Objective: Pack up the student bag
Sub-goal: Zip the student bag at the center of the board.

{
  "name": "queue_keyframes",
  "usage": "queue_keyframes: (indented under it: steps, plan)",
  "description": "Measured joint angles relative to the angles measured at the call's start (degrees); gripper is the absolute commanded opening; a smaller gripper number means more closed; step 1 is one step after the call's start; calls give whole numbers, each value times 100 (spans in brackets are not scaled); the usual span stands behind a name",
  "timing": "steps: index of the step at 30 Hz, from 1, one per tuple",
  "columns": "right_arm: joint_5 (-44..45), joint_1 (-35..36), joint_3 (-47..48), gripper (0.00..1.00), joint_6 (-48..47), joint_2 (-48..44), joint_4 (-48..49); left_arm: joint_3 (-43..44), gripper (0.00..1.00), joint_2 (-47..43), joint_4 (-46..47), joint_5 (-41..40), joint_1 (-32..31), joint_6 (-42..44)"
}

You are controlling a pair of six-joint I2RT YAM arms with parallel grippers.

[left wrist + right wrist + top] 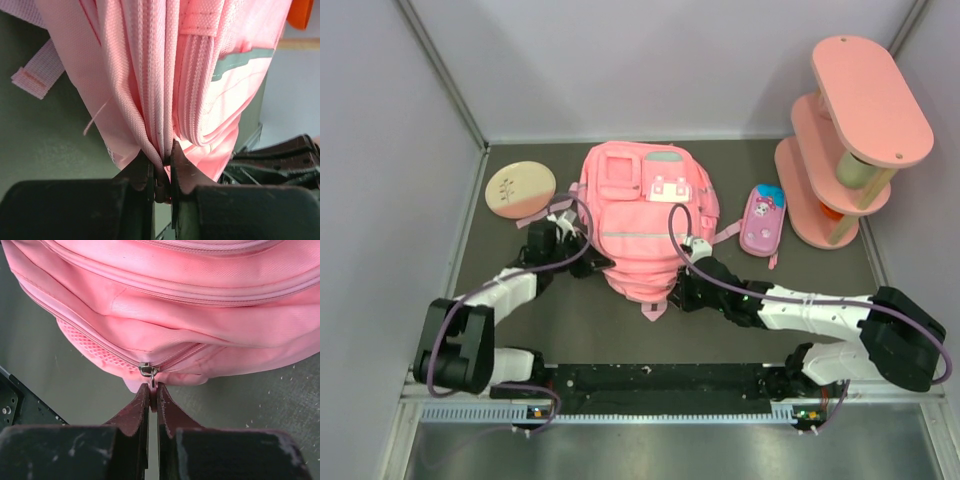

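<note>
The student bag [645, 215], a pink backpack with grey zipper strips, lies flat in the middle of the dark table. My left gripper [592, 262] is at the bag's left side. In the left wrist view it [163, 159] is shut on a bunched fold of pink fabric [150, 100] beside a zipper seam. My right gripper [682, 290] is at the bag's near right edge. In the right wrist view it [153, 389] is shut on the pull tab hanging from a metal zipper slider [147, 370]; that zipper looks closed.
A round beige and pink disc [520, 188] lies left of the bag. Right of the bag lies a small pink cartoon pencil case [762, 220], and a pink tiered shelf [850, 140] stands at the far right. Grey walls enclose the table.
</note>
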Motion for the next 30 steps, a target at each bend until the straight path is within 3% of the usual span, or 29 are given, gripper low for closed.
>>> queue_keyframes:
  steps: [5,10,12,13,16,17,24,27,30]
  plan:
    - [70,-4,201,0,-4,175,-74,667,0,614,-664,1244,645,1078]
    - [98,-79,315,0,2,229,-164,831,0,741,-1054,1812,1108,1569]
    - [48,-155,337,0,4,238,-142,831,10,741,-1200,1891,1250,1617]
    - [24,-168,337,0,2,238,-127,831,31,739,-1266,1899,1287,1624]
    - [-55,-195,337,0,-48,238,-120,815,50,699,-1320,1888,1344,1578]
    - [-48,-221,337,0,-83,238,-188,782,62,643,-1303,1862,1403,1543]
    - [-94,-376,321,0,-166,251,-330,293,81,-466,-966,1414,1580,1038]
    - [-160,-376,254,0,-188,251,-216,66,82,-1158,-953,1106,1408,715]
    - [-190,-262,199,0,-192,251,-127,-157,82,-1805,-925,623,800,267]
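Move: The left gripper already holds a fold of the bag's left side; the bag's middle lies about 9 cm ahead of it and 9 cm to its right. The zipper pull is some 14 cm to its right and 8 cm back, already pinched in the right gripper's tips, with the slider just beyond them. From the right hand, the bag's bottom loop lies about 4 cm to the left, 2 cm back and 5 cm lower. Draw the pinched fold about 5 cm to the left with the left gripper, then open the fingers wide to let the fabric go, rising about 5 cm and finally easing back and to the right. With the right gripper, keep the zipper pull pinched, giving some 2 cm forward, then shifting slightly right and easing back a little. ##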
